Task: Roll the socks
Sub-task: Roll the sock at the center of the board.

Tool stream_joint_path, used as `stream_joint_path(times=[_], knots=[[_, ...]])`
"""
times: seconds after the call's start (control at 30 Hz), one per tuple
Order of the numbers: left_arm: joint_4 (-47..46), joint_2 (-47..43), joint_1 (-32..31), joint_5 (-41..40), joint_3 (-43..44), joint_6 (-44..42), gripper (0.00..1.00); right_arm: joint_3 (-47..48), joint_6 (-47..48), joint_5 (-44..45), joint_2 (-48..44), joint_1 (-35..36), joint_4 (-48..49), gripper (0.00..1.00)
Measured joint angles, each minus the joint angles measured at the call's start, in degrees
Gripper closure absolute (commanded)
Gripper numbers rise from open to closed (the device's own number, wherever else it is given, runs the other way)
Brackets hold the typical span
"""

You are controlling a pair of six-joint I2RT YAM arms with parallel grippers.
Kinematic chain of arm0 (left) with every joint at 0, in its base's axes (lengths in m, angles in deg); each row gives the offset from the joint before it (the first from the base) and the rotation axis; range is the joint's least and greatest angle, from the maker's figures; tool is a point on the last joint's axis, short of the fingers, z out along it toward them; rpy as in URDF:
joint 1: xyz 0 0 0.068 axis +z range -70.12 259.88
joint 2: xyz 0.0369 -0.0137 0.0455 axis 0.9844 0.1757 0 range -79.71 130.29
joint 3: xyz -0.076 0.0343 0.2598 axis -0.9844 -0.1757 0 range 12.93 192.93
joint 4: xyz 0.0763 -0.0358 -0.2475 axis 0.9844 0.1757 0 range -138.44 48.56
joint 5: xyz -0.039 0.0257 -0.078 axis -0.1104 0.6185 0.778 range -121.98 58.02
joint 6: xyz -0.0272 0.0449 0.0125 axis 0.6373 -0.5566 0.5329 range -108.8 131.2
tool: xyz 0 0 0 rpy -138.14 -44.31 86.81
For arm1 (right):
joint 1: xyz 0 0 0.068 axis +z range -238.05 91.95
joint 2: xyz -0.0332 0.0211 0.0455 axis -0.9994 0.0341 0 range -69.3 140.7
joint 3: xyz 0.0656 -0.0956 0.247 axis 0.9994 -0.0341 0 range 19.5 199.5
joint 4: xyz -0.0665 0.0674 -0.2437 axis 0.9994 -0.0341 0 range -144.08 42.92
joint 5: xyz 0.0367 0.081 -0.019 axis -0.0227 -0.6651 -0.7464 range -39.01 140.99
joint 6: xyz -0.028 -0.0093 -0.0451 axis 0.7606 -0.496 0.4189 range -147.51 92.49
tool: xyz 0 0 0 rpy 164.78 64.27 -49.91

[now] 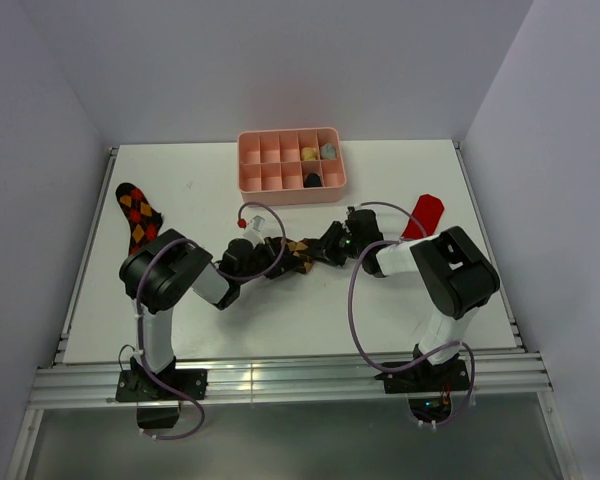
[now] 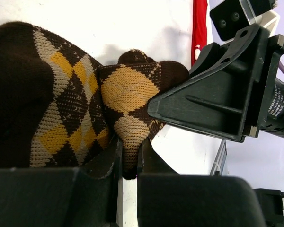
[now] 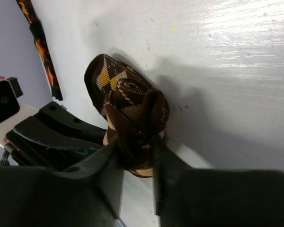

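The tan argyle sock (image 1: 299, 254) is bunched into a loose roll at mid-table between both grippers. My left gripper (image 1: 282, 249) is shut on a fold of it (image 2: 128, 101), the fabric pinched between the jaws (image 2: 130, 147). My right gripper (image 1: 320, 247) comes from the other side, its jaws (image 3: 135, 144) pressed onto the rolled end of the sock (image 3: 125, 106). The black sock with red-orange diamonds (image 1: 136, 214) lies flat at the far left, and a strip of it (image 3: 38, 42) shows in the right wrist view. The red sock (image 1: 423, 214) lies to the right (image 2: 199, 28).
A pink compartment tray (image 1: 258, 158) stands at the back centre with small items in its right cells. White walls close in the table on three sides. The two wrists sit very close together over mid-table, cables looping above them.
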Motion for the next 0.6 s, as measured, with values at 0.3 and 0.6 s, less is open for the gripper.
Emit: stream_joint_path(times=[0.3,0.6], knots=[[0.52,0.33,0.48,1.01,0.59,-0.61,0.66,-0.02,0.28,0.17,-0.04,-0.17,0.15,1.00],[14.27,-9.70,-1.40,-6.93,0.59,-9.64,0.34,1.20,2.38,3.30,-2.93,0.37,-6.86,1.00]])
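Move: The right fingers, still part open, are around an end of the brown argyle roll, whose middle is about 2 cm farther out and 3 cm to their left, roughly level. The left fingers already pinch the roll's near edge; from them its middle is about 2 cm ahead and 2 cm right. From the right hand, the pink tray lies some 25 cm ahead and 8 cm left, and the red sock 25 cm right and 7 cm ahead, down on the board. Hold the right gripper almost still and finish shutting its fingers on the roll's near end until they pinch it. Only then open the left gripper from its pinch to well over half, letting the edge go, and draw it back about 1.5 cm left and as much up, tilting some 10 degrees so its fingertips dip. Keep the right pinch, easing it just under 1 cm right. ##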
